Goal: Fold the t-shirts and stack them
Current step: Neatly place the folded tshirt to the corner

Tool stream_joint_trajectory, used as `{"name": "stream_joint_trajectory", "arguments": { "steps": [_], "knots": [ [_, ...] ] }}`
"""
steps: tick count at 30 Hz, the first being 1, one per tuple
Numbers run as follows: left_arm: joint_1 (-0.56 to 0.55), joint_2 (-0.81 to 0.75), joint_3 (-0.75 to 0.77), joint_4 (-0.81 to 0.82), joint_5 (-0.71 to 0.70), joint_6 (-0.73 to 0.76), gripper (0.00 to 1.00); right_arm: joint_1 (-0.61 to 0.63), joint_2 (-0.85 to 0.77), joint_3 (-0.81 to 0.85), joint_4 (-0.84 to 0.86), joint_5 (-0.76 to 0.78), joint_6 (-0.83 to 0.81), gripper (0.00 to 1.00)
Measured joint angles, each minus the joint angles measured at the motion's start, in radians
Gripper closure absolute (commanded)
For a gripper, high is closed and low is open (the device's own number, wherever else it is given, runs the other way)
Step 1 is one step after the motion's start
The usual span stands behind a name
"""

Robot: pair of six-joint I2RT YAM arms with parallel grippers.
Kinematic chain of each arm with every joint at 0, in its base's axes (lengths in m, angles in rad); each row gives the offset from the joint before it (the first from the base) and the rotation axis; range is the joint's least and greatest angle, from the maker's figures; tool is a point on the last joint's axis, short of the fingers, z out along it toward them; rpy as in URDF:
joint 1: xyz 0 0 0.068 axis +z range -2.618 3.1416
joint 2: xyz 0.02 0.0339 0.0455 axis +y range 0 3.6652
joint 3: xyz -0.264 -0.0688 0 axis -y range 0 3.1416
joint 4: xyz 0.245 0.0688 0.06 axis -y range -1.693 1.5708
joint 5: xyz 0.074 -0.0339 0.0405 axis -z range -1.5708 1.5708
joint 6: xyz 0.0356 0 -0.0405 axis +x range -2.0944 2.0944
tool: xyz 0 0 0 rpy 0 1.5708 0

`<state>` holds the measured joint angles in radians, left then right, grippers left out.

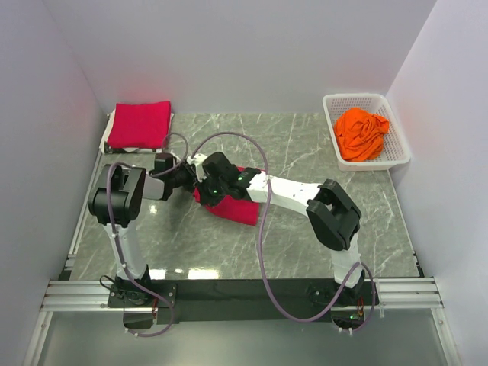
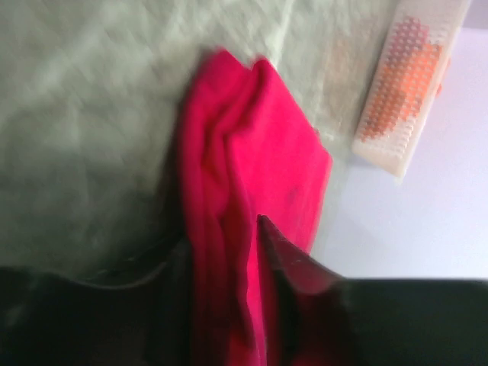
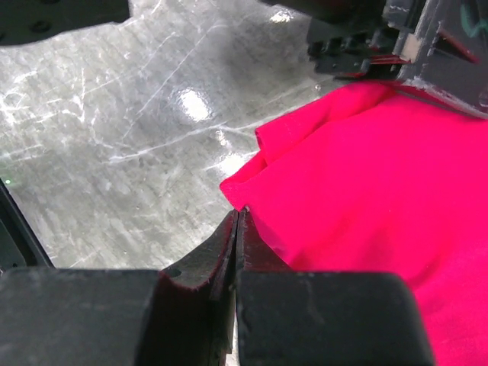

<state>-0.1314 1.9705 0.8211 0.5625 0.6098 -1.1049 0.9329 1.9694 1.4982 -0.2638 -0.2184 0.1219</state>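
A crumpled red t-shirt [image 1: 238, 208] lies on the marble table [image 1: 305, 152] left of centre. My left gripper [image 1: 191, 181] reaches it from the left. In the left wrist view, a bunched fold of the shirt [image 2: 259, 137] fills the gap in this gripper [image 2: 221, 236], and both fingers press on it. My right gripper [image 1: 204, 192] comes from the right and is shut. Its tips [image 3: 238, 213] touch a corner of the shirt [image 3: 366, 191]; I cannot tell if cloth is pinched. A folded red t-shirt [image 1: 139, 124] lies back left. An orange t-shirt [image 1: 362, 133] sits in the basket.
The white lattice basket [image 1: 358, 97] stands at the back right corner, also in the left wrist view [image 2: 408, 145]. White walls close in the table on three sides. The two wrists are nearly touching, and the left arm's gripper body [image 3: 381, 46] shows just beyond the shirt.
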Motion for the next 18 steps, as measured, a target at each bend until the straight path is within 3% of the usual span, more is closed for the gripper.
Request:
{"name": "stream_joint_trajectory", "arguments": {
  "steps": [1,4,7,8,9,10,12,18],
  "knots": [
    [-0.003,0.006,0.016,-0.025,-0.021,0.023,0.84,-0.001,0.0,0.0,0.001,-0.001,0.001,1.0],
    [-0.006,0.023,0.088,-0.127,-0.051,0.085,0.97,-0.008,0.0,0.0,0.001,0.001,0.001,0.98],
    [-0.015,0.023,0.193,-0.255,-0.113,0.196,0.99,-0.03,0.0,0.0,0.001,0.019,0.001,0.83],
    [-0.017,0.023,0.226,-0.292,-0.134,0.233,0.99,-0.043,-0.002,0.0,-0.004,0.017,0.0,0.68],
    [-0.018,0.023,0.261,-0.326,-0.164,0.274,0.99,-0.055,-0.004,0.0,-0.011,0.018,0.005,0.61],
    [-0.018,0.023,0.301,-0.367,-0.198,0.325,0.99,-0.068,-0.008,-0.001,-0.016,0.02,0.006,0.35],
    [-0.014,0.023,0.36,-0.41,-0.247,0.397,0.99,-0.1,-0.029,-0.02,-0.018,0.019,0.002,0.16],
    [0.014,0.028,0.502,-0.495,-0.334,0.594,0.99,-0.192,-0.145,-0.071,-0.059,0.032,-0.013,0.14]
  ]
}}
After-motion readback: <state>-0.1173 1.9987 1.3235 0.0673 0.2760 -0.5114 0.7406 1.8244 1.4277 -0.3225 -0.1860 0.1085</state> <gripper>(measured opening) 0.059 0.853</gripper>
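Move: The folded red t-shirt's edge already runs between the left hand's half-open fingers, with the shirt's middle roughly 7 cm back, 9 cm to the right and a little lower. The folded stack in the far left corner lies about 17 cm ahead and 19 cm left of the left hand, slightly below it. The right hand still holds the shirt's near-left corner; from it the shirt's middle is some 3 cm ahead, 7 cm right and 8 cm down. The left fingers shut on the shirt's edge with a small dip, then carry it about 11 cm forward, also left and up, towards the stack, while that hand rolls its left side up some 35 degrees and its fingers tip upward. The right fingers open wide and let go of the near corner as that hand swings off about 8 cm to the right and 6 cm forward, rising at the end. ##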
